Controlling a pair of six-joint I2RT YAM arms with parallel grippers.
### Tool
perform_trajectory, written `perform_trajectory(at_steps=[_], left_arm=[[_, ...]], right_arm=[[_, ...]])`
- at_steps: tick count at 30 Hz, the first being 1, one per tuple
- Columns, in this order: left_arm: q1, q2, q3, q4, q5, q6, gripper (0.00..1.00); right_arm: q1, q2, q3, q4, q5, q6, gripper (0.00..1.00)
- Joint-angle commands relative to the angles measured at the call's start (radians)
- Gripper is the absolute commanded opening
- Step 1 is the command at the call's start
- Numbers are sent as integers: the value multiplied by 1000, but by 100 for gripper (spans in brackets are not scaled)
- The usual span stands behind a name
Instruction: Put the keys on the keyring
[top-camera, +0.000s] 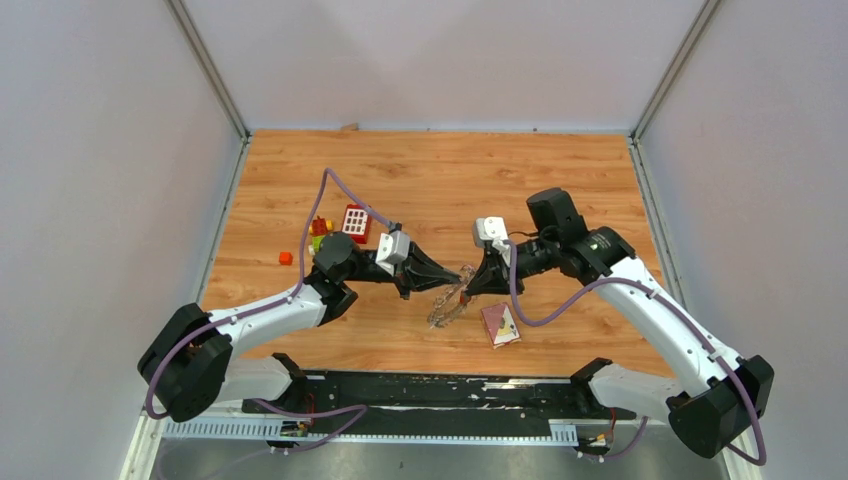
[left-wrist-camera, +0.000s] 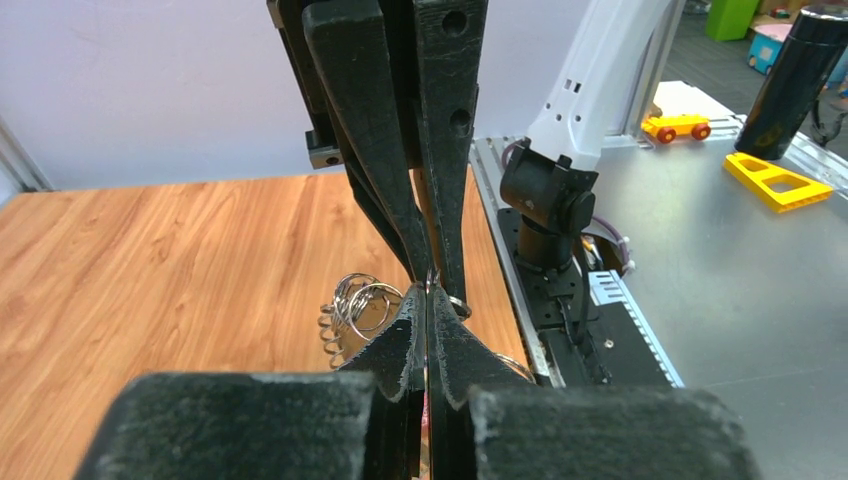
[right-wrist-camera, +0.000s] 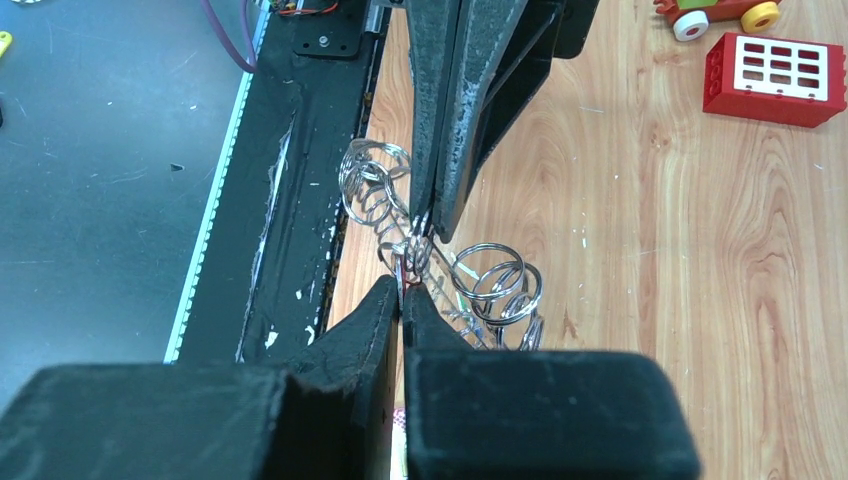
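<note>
The keyring (top-camera: 447, 305) is a grey ring fringed with small silvery loops. It hangs over the wooden table between both grippers. My left gripper (top-camera: 452, 274) is shut on its rim, and loops (left-wrist-camera: 358, 305) stick out to the left of the closed tips (left-wrist-camera: 430, 285). My right gripper (top-camera: 470, 283) meets it tip to tip and is shut on the wire rim (right-wrist-camera: 403, 283), with loops (right-wrist-camera: 497, 285) beside it. A thin red sliver shows at the right tips; I cannot tell what it is. The keys are hidden.
A maroon square card (top-camera: 501, 325) lies just to the right of the ring. A red block with white squares (top-camera: 355, 222) (right-wrist-camera: 770, 78), small toy pieces (top-camera: 320, 235) and an orange cube (top-camera: 286, 258) lie behind the left arm. The black base rail (top-camera: 440, 390) runs along the near edge.
</note>
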Motion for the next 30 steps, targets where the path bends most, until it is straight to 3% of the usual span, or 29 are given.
perform_trajectory(at_steps=[1, 18, 30], left_arm=[[3, -34, -2, 117, 15, -26, 0], [4, -28, -8, 82, 11, 12, 0], [4, -31, -11, 93, 5, 3, 0]], right_arm=[[-4, -3, -19, 25, -17, -24, 0], [23, 77, 65, 35, -55, 37, 2], [23, -37, 63, -9, 28, -35, 32]])
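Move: The left fingers pinch the keyring; that pinched loop lies some 2 cm left, about 1 cm ahead and 3 cm above the right hand, whose shut fingers hold a red-tagged key against the rings. The rest of the keyring hangs about 3 cm left, 2 cm back and 4 cm below the right hand. The card booklet lies roughly 6 cm right, 1 cm ahead and 23 cm down. From the left hand the key is about 1 cm back, 1 cm right and 3 cm below. Downward first and then leftward, the right hand eases the red-tagged key in against the hanging keyring, about 1 cm each way, its fingers still shut and tipping down slightly. It then opens to roughly a quarter, letting go of the key while rising a little. The left hand keeps its pinch on the keyring and stays practically in place. ##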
